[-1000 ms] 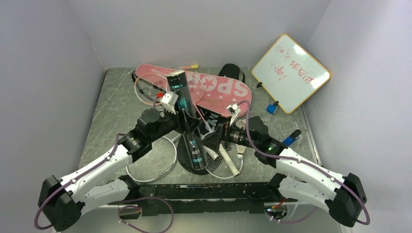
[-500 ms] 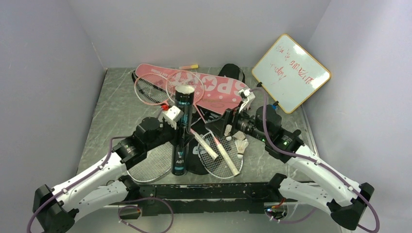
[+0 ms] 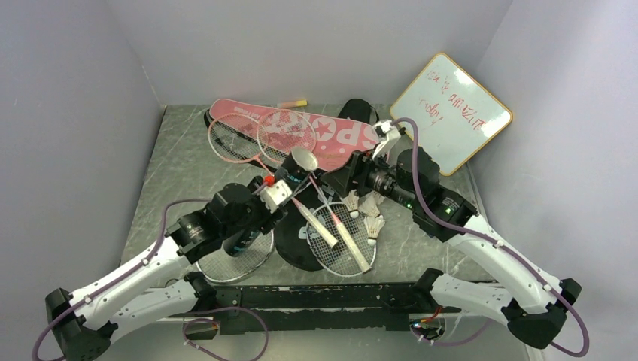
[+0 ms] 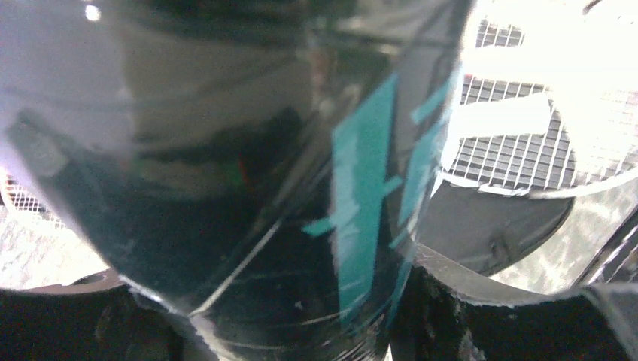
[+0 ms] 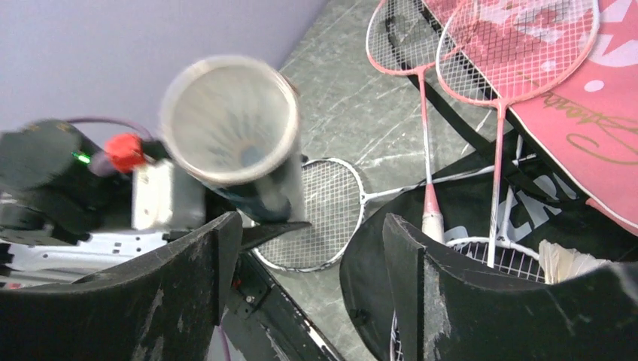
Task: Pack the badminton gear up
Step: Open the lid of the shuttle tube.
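Note:
My left gripper (image 3: 257,220) is shut on the dark tube (image 3: 280,197), which leans with its open mouth up and to the right. The tube (image 4: 226,150) fills the left wrist view. My right gripper (image 3: 331,182) hangs open and empty just right of that mouth; in its wrist view the tube (image 5: 229,120) faces the right gripper (image 5: 308,259). Three white shuttlecocks (image 3: 369,210) lie below the right gripper on a white-framed racket (image 3: 342,242). Another white-framed racket (image 3: 229,259) lies under the left arm. Two pink-framed rackets (image 3: 259,137) rest on the pink cover (image 3: 342,139). The black cover (image 3: 297,242) lies in the middle.
A wood-framed whiteboard (image 3: 451,113) with red writing leans against the right wall. A small pink-yellow marker (image 3: 292,103) lies at the back edge by the pink cover. Grey walls close in the table on three sides.
The left arm has drawn back and tipped the tube from upright to a lean toward the right gripper. The right gripper has pulled away toward the back and narrowed a little.

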{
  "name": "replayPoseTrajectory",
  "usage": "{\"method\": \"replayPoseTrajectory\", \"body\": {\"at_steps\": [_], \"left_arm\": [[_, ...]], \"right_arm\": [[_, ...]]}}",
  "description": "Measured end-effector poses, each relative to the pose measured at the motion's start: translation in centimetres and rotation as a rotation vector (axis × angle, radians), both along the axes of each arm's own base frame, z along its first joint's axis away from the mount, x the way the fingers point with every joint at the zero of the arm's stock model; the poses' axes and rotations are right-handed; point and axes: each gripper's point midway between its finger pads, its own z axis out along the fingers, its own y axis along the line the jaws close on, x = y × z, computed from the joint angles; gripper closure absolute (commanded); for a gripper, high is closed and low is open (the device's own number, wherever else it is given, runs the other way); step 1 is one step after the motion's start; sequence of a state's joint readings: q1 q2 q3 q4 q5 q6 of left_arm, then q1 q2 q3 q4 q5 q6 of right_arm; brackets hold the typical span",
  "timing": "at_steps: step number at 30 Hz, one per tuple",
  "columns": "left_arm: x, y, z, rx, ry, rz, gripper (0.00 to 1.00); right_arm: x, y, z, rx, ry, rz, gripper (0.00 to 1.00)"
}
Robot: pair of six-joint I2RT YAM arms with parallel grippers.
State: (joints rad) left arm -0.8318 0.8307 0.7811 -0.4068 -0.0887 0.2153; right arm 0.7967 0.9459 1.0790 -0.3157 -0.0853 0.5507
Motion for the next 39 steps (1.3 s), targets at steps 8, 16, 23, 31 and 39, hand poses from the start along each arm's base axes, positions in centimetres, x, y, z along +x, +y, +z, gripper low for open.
{"method": "replayPoseTrajectory", "body": {"at_steps": [8,16,23,31,39], "left_arm": [[-1.5,0.7,-4.3,0.129,0.009,-0.068,0.50],[-3.2,-0.6,-5.3,0.113,0.005,-0.223,0.51],[-3.7,-1.1,-5.5,0.106,0.008,-0.259,0.51],[-3.6,-1.1,-5.6,0.109,0.009,-0.257,0.52],[-3.5,-1.1,-5.6,0.112,0.007,-0.256,0.52]], "right_arm": [[-1.2,0.4,2.3,0.005,-0.071,0.086,0.37],[-3.1,2.3,1.3,-0.028,-0.076,0.274,0.45],[-4.0,3.5,-1.4,-0.078,-0.034,0.384,0.52],[-4.7,2.8,-1.6,-0.086,-0.049,0.398,0.70],[-5.6,1.9,-1.4,-0.094,-0.056,0.406,0.64]]}}
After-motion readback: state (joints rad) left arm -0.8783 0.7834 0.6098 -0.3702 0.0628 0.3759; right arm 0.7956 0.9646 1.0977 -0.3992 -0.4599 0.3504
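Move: The left hand holds the shuttle tube, whose mouth is about 5 cm ahead of it, 5 cm right and 14 cm above. From the right hand that mouth is about 6 cm left, 3 cm ahead and 3 cm above. Some 31 cm below the right hand, the shuttlecocks lie about 13 cm right and 8 cm ahead, and the pink rackets' handles 3 cm right and 1 cm back. Down about 5 cm and back some 4 cm, the left hand brings the tube's mouth towards the right gripper, turning 15 degrees clockwise, then holds still. The right hand rises briefly, then sinks, going back about 5 cm overall and slightly left, turning some 20 degrees counter-clockwise. Its fingers narrow from wide to about a quarter open at the mouth's rim; contact can't be seen. ##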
